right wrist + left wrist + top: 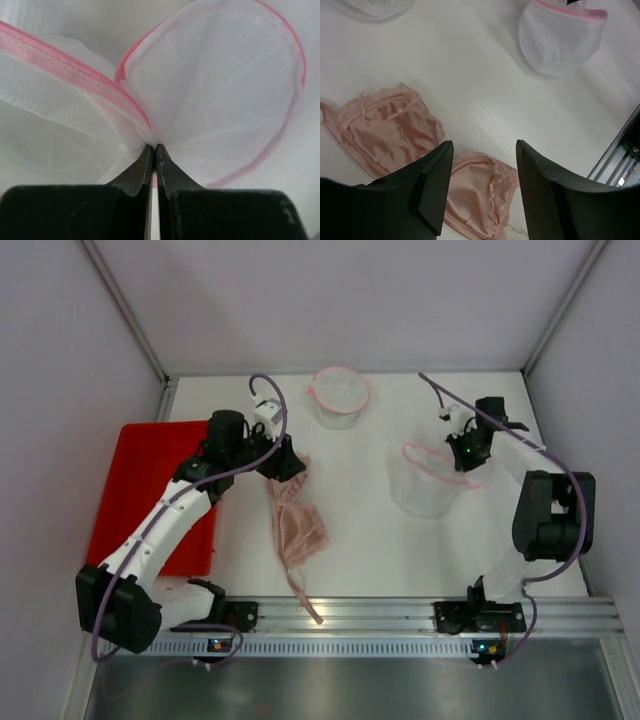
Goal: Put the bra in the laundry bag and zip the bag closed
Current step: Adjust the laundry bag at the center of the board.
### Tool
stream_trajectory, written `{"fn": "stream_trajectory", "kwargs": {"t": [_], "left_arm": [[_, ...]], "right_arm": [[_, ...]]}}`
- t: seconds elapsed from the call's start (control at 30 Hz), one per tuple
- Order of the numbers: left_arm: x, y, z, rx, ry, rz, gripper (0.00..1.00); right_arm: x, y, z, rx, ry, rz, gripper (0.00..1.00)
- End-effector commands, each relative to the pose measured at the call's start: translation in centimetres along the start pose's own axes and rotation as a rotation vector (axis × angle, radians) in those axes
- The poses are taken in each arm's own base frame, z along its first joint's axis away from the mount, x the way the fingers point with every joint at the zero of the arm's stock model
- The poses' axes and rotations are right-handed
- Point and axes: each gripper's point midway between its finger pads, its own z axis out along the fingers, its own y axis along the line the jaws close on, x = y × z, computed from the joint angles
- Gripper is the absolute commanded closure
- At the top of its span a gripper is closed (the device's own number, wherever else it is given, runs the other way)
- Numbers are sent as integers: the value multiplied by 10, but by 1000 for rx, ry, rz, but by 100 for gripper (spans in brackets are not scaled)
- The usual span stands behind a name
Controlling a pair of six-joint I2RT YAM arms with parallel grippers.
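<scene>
A pale pink bra (297,526) lies spread on the white table, its cups (387,129) under my left wrist camera. My left gripper (284,464) hovers over the bra's far end. Its jaws (482,150) stand open with nothing between them, and one cup (476,192) shows through the gap. The laundry bag (424,480) is white mesh with a pink zip (65,70) and sits open at the right. My right gripper (466,454) is at the bag's far rim. It is shut (153,148) on a pinch of the mesh (220,90) beside the zip.
A second mesh bag with pink trim (338,395) stands at the back centre. A red bin stands on the left under the left arm. An aluminium rail (400,615) runs along the near edge. Walls close in the table on three sides.
</scene>
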Motion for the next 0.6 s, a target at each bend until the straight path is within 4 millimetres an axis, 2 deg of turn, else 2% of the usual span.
{"fn": "stream_trajectory", "kwargs": {"t": [0.0, 0.13, 0.23, 0.27, 0.3, 0.33, 0.37, 0.4, 0.47, 0.53, 0.57], "left_arm": [[-3, 29, 1, -73, -12, -39, 41], [-1, 60, 0, -119, -4, -133, 41], [-3, 84, -2, -160, -7, -164, 41], [-3, 92, -2, -182, -9, -166, 41], [2, 102, 2, -210, 10, -173, 41], [-1, 108, 2, -229, 8, -162, 41], [-1, 114, 4, -248, 14, -163, 41], [-2, 121, 5, -275, 15, -162, 41], [-6, 136, 11, -312, 23, -162, 42], [-8, 151, 18, -353, 35, -160, 44], [-8, 152, 20, -350, 40, -158, 45]], "right_arm": [[-48, -58, -41, 198, -167, -69, 100], [-59, -84, -55, 299, -193, -147, 100], [-69, -95, -63, 350, -216, -213, 98], [-74, -97, -67, 358, -228, -222, 86], [-77, -98, -68, 360, -232, -227, 80], [-79, -99, -69, 358, -234, -228, 71], [-81, -100, -72, 361, -237, -227, 50], [-88, -103, -75, 367, -247, -224, 42], [-89, -103, -79, 369, -241, -207, 31], [-99, -105, -93, 389, -276, -191, 23], [-103, -106, -100, 396, -287, -184, 18]]}}
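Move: Just back and to the left of the right fingertips, which already pinch its pink rim, sits the laundry bag's body, its middle about 7 cm left, 3 cm back and a little lower; the open lid flap lies some 4 cm right, level with them. The left hand hangs about 21 cm above the bra's middle, nearly straight over it; from that hand the red bin is roughly 30 cm left, level, and the second mesh bag some 23 cm ahead and 10 cm right. Dragging the bag by its pinched rim, the right hand goes forward, right and upward about 7 cm, then opens wide, lets go and keeps rising forward off the rim, the fingers tilting outward some 25 degrees. Meanwhile the left hand, empty and half open, sweeps forward and left about 12 cm while sinking some 6 cm over the bra towards its far cup, turning counter-clockwise, touching nothing. ##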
